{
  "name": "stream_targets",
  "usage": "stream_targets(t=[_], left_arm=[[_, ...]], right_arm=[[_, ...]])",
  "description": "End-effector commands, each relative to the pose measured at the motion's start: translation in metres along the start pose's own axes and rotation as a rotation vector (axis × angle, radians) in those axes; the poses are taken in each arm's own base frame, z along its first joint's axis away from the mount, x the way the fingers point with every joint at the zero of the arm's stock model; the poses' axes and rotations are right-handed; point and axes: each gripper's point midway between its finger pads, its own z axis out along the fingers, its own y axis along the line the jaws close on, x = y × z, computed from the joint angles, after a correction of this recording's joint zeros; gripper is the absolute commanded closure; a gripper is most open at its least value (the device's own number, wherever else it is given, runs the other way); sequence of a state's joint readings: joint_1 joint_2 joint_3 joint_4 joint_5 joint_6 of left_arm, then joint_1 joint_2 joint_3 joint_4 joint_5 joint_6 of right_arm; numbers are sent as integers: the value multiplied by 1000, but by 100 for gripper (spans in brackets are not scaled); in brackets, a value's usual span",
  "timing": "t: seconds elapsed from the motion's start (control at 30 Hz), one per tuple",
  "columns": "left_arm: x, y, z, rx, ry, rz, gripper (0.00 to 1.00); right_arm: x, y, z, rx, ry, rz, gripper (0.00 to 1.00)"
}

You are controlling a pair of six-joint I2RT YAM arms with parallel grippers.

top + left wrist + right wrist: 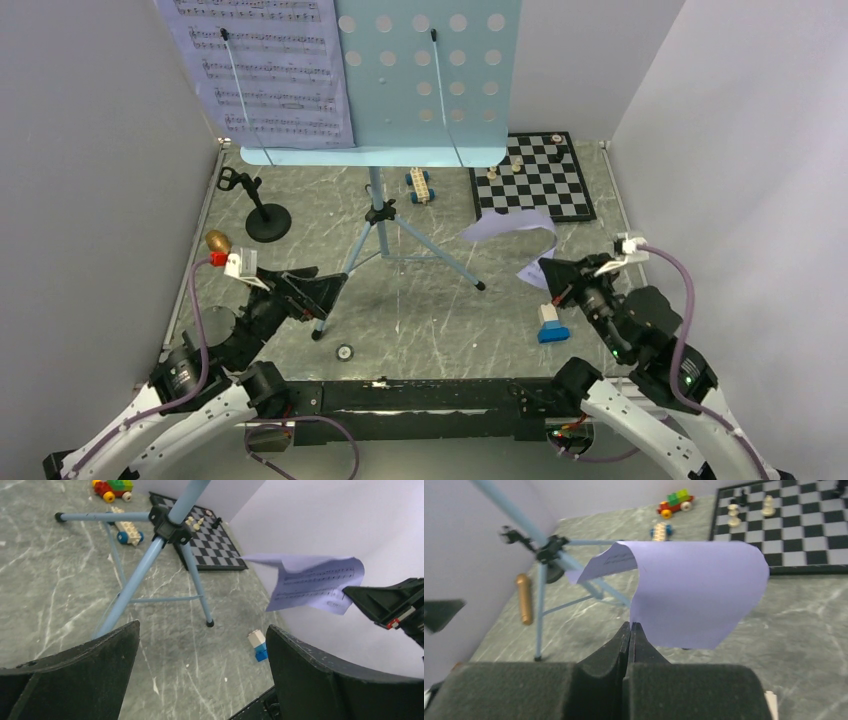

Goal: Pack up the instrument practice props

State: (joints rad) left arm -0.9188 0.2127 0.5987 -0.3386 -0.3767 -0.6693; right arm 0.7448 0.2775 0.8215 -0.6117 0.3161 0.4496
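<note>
The light-blue music stand (430, 70) stands at the back centre on its tripod (167, 522). One sheet-music page (270, 70) rests on the left of its desk. A second, curled page (699, 595) hangs above the table with my right gripper (630, 626) shut on its lower edge. This same page (315, 582) shows in the left wrist view. My left gripper (202, 645) is open and holds nothing, raised near the tripod's front leg. The gold-brown microphone (217, 241) lies at the left. The black mic stand (265, 215) is upright behind it.
A chessboard (535, 180) with a few pieces lies at the back right. A small wheeled brick toy (420, 186) sits behind the tripod, and a colourful brick car (675, 502) farther back. A blue-and-white brick (551, 322) stands near my right arm. Grey walls close in both sides.
</note>
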Motion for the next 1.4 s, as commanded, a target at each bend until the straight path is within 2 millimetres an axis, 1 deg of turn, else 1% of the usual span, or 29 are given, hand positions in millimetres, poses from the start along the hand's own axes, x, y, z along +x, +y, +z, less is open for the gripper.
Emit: stream_targets(t=[0.0,0.07,0.13,0.2,0.3,0.4,0.5,0.53,0.57,0.6,0.63,0.67,0.77,0.9,0.97,1.0,1.07,1.1,1.13,1.17,1.2,1.27,1.33,1.37], left_arm=[[1,15,-8,-69,6,-27,1],[1,19,-11,-83,6,-26,1],[0,21,-14,-90,-2,-29,1],[-1,23,-17,-92,-8,-30,1],[0,26,-19,-96,-13,-30,1],[4,30,-19,-100,-14,-33,1],[9,32,-19,-97,-10,-38,1],[10,33,-18,-96,-11,-41,1],[12,33,-17,-94,-10,-42,1],[16,34,-16,-92,-5,-42,1],[17,35,-15,-91,-5,-41,1],[18,35,-14,-89,-5,-41,1],[21,36,-11,-91,-5,-29,1],[19,35,-6,-94,-11,-5,1],[18,34,-5,-95,-13,9,1],[17,34,-4,-95,-12,20,1],[16,34,-2,-100,-12,38,1],[16,34,-1,-106,-11,45,1],[17,35,0,-110,-8,50,1],[19,36,1,-112,-5,55,1],[21,36,2,-113,0,56,1],[27,39,4,-116,14,51,1],[36,40,5,-113,32,35,1],[40,41,5,-109,41,26,1]], right_arm=[[-26,-21,17,194,-69,0,100],[-33,-15,28,193,-76,-14,100],[-43,-4,40,182,-70,-30,100],[-46,5,54,174,-51,-51,100],[-47,15,77,172,-22,-80,100],[-45,20,100,169,18,-88,100],[-43,16,123,158,64,-37,100],[-46,9,130,164,63,1,100],[-44,11,137,133,75,32,100],[-51,0,143,143,63,69,100],[-55,-5,148,131,59,104,100],[-57,-5,154,97,65,138,100],[-79,-16,171,61,25,207,100],[-117,-27,194,9,-31,265,100],[-141,-25,203,-21,-63,260,100],[-148,-27,208,-16,-66,245,100],[-169,-20,208,-31,-98,185,100],[-176,-18,207,-35,-113,145,100],[-177,-20,206,-29,-121,118,100],[-172,-24,205,-19,-122,97,100],[-161,-33,206,3,-113,92,100],[-126,-56,209,51,-67,120,100],[-80,-80,208,93,-9,187,100],[-64,-88,208,98,-5,217,100]])
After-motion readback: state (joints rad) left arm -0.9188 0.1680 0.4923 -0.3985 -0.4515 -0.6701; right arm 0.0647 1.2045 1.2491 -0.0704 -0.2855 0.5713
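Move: Out beyond the right hand, which already holds the loose music sheet, the chessboard's middle lies about 47 cm ahead, 8 cm to the right and some 31 cm below. The stand tray's right corner is about 23 cm ahead, 6 cm left and 4 cm above; the blue-wheeled car lies 44 cm ahead, 20 cm left, down on the table, and the blue block 5 cm ahead, 8 cm right, also down there. From the left hand, the chessboard is roughly 48 cm ahead, 46 cm right and 30 cm below. Carrying the sheet in its shut fingers, the right hand sweeps forward some 23 cm towards the chessboard, nearly level with a brief swing left and back, then climbs about 10 cm beside the stand tray's right corner and starts to sink. Its wrist dips forward about 15 degrees and levels again. The empty left hand sinks some 5 cm, fingers still open. ##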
